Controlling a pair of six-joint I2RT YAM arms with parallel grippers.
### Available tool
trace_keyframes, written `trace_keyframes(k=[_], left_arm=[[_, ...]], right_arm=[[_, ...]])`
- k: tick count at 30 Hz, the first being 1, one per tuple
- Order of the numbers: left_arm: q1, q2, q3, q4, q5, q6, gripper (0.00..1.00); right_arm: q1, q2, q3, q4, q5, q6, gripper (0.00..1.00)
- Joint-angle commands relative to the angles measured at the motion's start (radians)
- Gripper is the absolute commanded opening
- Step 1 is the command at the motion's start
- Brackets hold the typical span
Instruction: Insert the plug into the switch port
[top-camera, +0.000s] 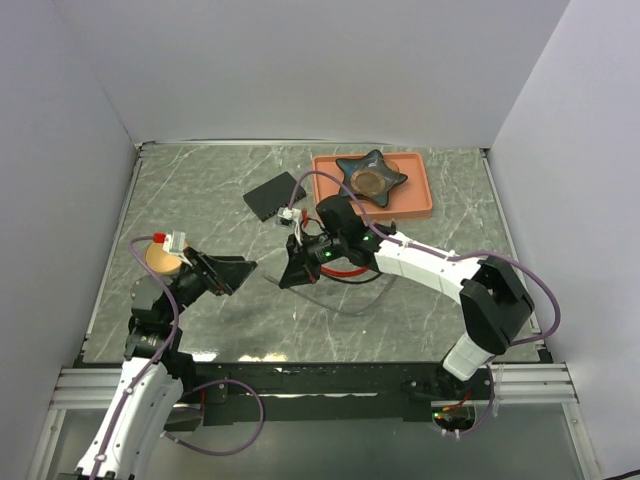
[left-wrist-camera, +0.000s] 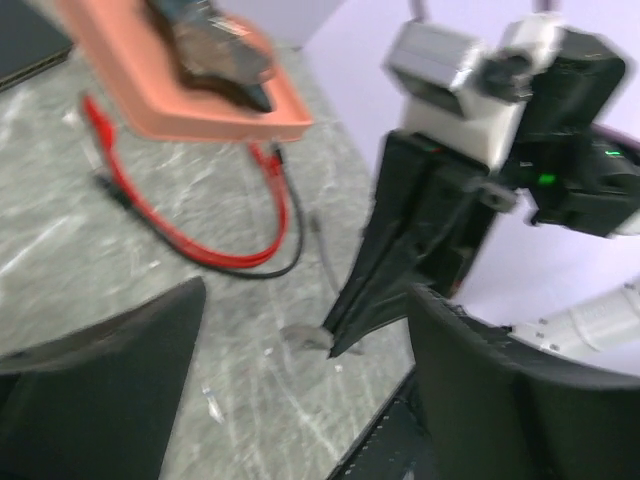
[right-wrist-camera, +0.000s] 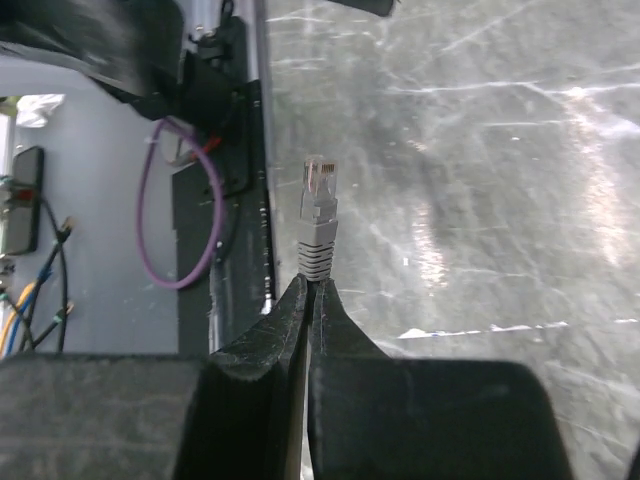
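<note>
The plug (right-wrist-camera: 318, 212), a clear connector with a grey ribbed boot, sticks out of my right gripper (right-wrist-camera: 312, 285), which is shut on the boot's rear end. In the top view my right gripper (top-camera: 287, 280) hovers low over the middle of the table and points toward my left gripper (top-camera: 240, 277), which is open and a short way from it. The left wrist view shows the blurred plug (left-wrist-camera: 304, 338) at the right gripper's tip, between and beyond my open left gripper (left-wrist-camera: 310, 400). The switch (top-camera: 272, 194), a flat black box, lies further back, apart from both grippers.
An orange tray (top-camera: 420, 190) at the back right holds a dark star-shaped dish (top-camera: 372, 178). A red and black cable (left-wrist-camera: 215, 250) loops on the marble table (top-camera: 420, 300) in front of the tray. A thin grey cable trails from the plug toward the right arm.
</note>
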Motion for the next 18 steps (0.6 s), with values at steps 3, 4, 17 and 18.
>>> trace_keyframes(k=[3, 4, 17, 18], left_arm=[[-0.017, -0.024, -0.023, 0.164, 0.082, -0.031, 0.68], [-0.026, -0.019, -0.028, 0.178, 0.085, -0.036, 0.67], [-0.249, 0.114, 0.005, 0.272, 0.004, 0.004, 0.59], [-0.260, 0.125, 0.008, 0.267, -0.002, 0.009, 0.55]], right_arm=[[-0.006, -0.086, -0.002, 0.063, -0.089, 0.033, 0.00], [-0.006, -0.087, -0.001, 0.063, -0.093, 0.038, 0.00], [-0.006, -0.109, -0.015, 0.100, -0.124, 0.089, 0.00], [-0.006, -0.117, -0.015, 0.101, -0.124, 0.089, 0.00]])
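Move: The plug's head sticks out of the right fingers, about 2 cm to that hand's left and 1 cm below. From the left hand the plug lies some 8 cm to the right, 2 cm back and 5 cm lower. The switch lies flat about 31 cm ahead of the left hand, 7 cm right and 19 cm below. From the right hand the red cable loop lies 16 cm ahead, 15 cm right and 16 cm below. The right fingers keep their pinch behind the plug and lift it about 3 cm while drawing back some 2 cm, then ease to a stop. The left hand comes in rightwards and back, about 5 cm right, towards the plug, turning some 15 degrees clockwise, its fingers narrowing from wide to a little over half open, without yet being seen to grip. ##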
